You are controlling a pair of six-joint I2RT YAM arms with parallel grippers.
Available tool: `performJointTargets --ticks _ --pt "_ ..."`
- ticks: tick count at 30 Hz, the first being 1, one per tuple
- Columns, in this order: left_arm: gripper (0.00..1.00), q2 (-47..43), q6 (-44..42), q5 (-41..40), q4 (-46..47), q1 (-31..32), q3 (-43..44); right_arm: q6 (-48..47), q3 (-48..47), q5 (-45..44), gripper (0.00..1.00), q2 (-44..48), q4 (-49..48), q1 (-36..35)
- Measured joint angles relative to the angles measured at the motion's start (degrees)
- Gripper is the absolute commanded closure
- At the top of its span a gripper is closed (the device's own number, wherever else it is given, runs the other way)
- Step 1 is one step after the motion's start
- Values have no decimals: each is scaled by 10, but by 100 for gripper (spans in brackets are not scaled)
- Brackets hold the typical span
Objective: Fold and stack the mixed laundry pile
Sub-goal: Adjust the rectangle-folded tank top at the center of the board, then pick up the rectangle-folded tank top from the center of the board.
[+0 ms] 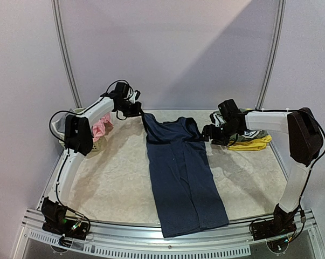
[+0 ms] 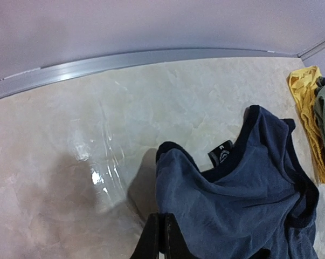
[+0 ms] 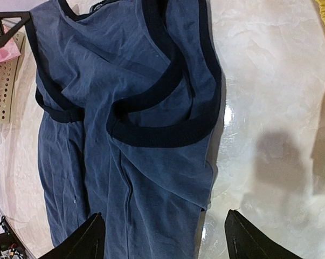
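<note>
A long navy sleeveless dress [image 1: 181,172] lies lengthwise down the middle of the table, its hem at the near edge. My left gripper [image 1: 139,111] is shut on its far left shoulder, and the cloth is drawn up to the closed tips. In the left wrist view the dress [image 2: 232,199] meets the shut left gripper [image 2: 163,229]. My right gripper [image 1: 208,133] hovers open over the dress's right side edge, by the armhole. In the right wrist view the right gripper [image 3: 163,216] has wide-apart fingers that straddle the side edge of the dress [image 3: 124,108], with nothing held.
A pale lattice basket [image 1: 61,127] stands at the far left with a pink piece [image 1: 102,128] hanging out. Yellow cloth [image 1: 255,144] and grey-green cloth [image 1: 256,134] lie at the far right under the right arm. A metal rail [image 1: 167,237] runs along the near edge.
</note>
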State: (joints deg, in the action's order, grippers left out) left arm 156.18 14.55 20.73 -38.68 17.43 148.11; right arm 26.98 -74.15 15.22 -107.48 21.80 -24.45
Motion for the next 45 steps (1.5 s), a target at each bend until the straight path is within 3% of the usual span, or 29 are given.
performJointTargets --ticks 14,21,22,28,31,35,45 --pt "100 -29 36 20 34 21 10 -3 5 6 23 0 -9 0" --pt "94 -29 58 24 37 35 10 -3 7 13 22 0 -15 0" --pt "89 -29 63 24 37 38 10 -3 7 14 22 0 -16 0" --pt "37 -30 90 22 41 56 10 -3 8 21 22 0 -19 0" --pt "22 -44 88 10 33 61 1 -3 8 25 22 0 -19 0" --pt "12 -108 71 -11 20 63 -58 -3 13 27 22 1 -21 0" --pt "10 -340 13 -91 16 71 -283 -2 66 19 21 66 -21 0"
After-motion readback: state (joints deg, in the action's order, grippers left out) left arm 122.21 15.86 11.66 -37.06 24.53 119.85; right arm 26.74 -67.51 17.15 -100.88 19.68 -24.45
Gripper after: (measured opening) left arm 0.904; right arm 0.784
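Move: The left hand already holds the near-left shoulder of the tank top, raised about 6 cm off the board. From it the neck opening lies some 9 cm right, 1 cm back and 7 cm lower; the basket is about 20 cm left and 9 cm back. From the idle right hand, the neck opening is roughly 12 cm left and 16 cm ahead. Left hand lifts the held shoulder about 5 cm, draws it 7 cm right, releases, then rises backward and left. ##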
